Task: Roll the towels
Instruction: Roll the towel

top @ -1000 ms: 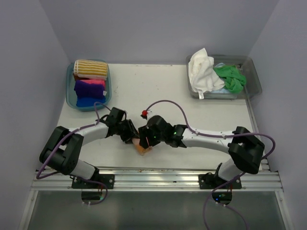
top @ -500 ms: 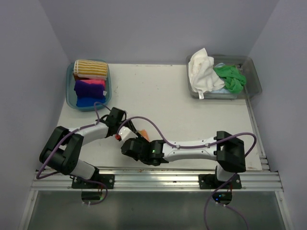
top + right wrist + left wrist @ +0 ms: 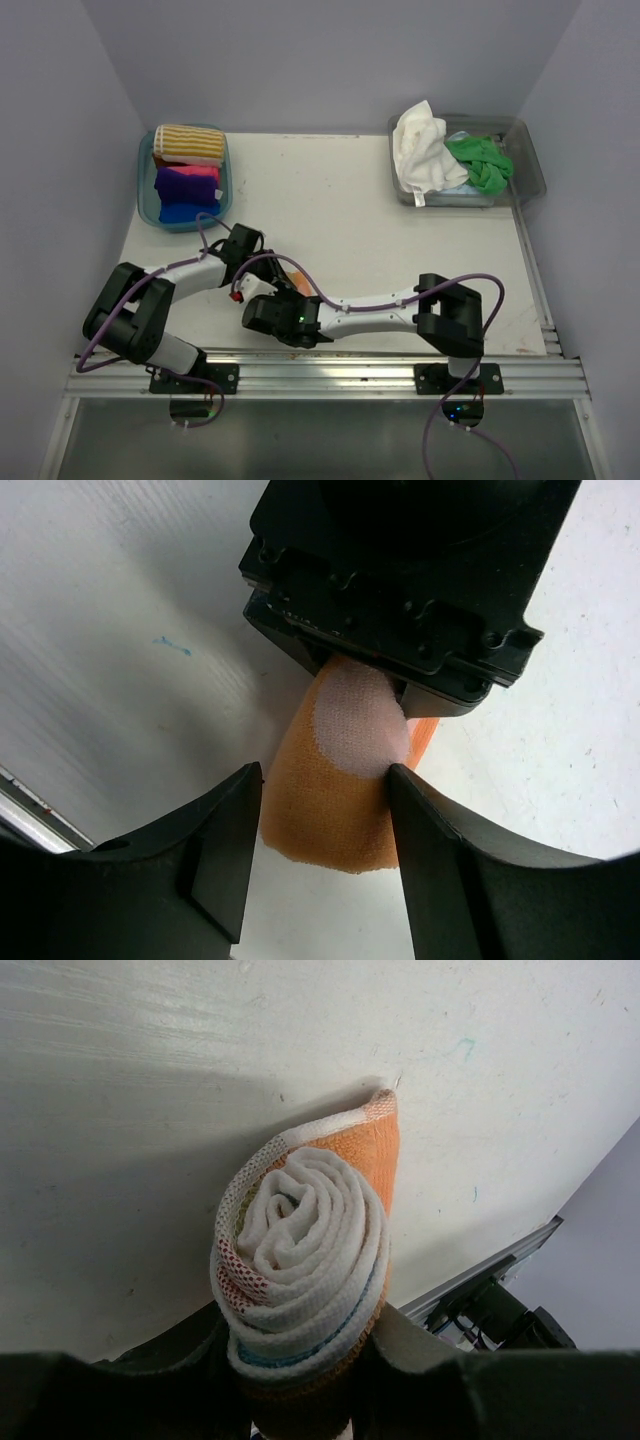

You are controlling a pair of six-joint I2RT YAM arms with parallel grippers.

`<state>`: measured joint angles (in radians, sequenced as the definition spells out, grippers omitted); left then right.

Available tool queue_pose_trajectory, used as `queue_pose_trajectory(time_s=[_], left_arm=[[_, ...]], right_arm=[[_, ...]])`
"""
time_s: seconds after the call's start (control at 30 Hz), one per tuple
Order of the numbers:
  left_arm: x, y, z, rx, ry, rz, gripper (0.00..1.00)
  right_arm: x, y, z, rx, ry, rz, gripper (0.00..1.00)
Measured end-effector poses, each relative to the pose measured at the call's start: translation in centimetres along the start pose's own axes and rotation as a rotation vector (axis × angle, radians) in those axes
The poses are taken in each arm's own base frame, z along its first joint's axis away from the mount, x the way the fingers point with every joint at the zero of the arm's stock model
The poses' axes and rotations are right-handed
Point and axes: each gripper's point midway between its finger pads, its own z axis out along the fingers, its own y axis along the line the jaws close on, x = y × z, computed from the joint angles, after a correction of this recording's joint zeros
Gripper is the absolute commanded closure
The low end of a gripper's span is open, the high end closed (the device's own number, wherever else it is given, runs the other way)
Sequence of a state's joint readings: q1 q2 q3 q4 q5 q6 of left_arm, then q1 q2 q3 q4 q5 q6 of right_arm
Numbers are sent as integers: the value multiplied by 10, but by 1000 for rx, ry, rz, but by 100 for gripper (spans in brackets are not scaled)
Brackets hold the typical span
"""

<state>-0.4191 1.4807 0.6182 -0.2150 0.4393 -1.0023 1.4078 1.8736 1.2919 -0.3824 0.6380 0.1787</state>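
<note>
A rolled orange towel (image 3: 300,1260), white on the inside of its spiral, lies near the table's front. My left gripper (image 3: 300,1360) is shut on one end of the roll. In the top view only a bit of this orange towel (image 3: 298,282) shows between the left gripper (image 3: 266,277) and the right gripper (image 3: 284,297). In the right wrist view the right gripper (image 3: 325,810) is open and straddles the free end of the orange towel (image 3: 330,800). One finger (image 3: 425,820) touches the cloth and the other stands just off it.
A blue tub (image 3: 144,188) at the back left holds a striped roll (image 3: 188,143), a purple-pink roll (image 3: 186,181) and a blue roll (image 3: 186,209). A clear tub (image 3: 530,165) at the back right holds a loose white towel (image 3: 420,150) and a green towel (image 3: 482,160). The metal rail (image 3: 330,372) runs along the front edge.
The right arm has swung left and toward the front edge, bringing its gripper from the right of the orange towel to straddle its near end. The left gripper has kept its hold.
</note>
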Motion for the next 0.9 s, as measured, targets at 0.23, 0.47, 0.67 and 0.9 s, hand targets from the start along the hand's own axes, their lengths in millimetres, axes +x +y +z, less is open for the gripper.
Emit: queue_pose_trajectory(time_s=[0.23, 0.47, 0.67, 0.9], left_arm=[[0, 1, 0, -4, 0, -2, 68], [-2, 2, 1, -12, -11, -1, 59], [-3, 3, 0, -22, -12, -4, 50], [-2, 0, -3, -24, -9, -2, 27]], right_arm=[[7, 2, 10, 26, 22, -28, 41], [13, 2, 21, 93, 46, -51, 45], [16, 0, 24, 115, 54, -18, 78], [21, -6, 28, 72, 49, 127, 90]])
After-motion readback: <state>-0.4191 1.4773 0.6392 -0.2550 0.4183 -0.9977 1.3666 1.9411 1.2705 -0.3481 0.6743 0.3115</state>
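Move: The orange rolled towel is held in the left fingers, its middle about 2 cm back and 2 cm right of that hand, level with it. From the open right hand, the roll's middle is about 2 cm ahead, 1 cm left and 4 cm below; the left fingers are some 4 cm ahead, straight in line and about 4 cm below. The tub of finished towels stands roughly 24 cm ahead of the right hand and 21 cm left. The near end of the orange roll is taken by the right fingers, which start open just above and behind it, sink about 3 cm with a smaller push forward, then close to pinch it, the wrist turning some 10 degrees clockwise. The left hand stays put and, as the right closes, opens its fingers around the roll to loosen its hold. ##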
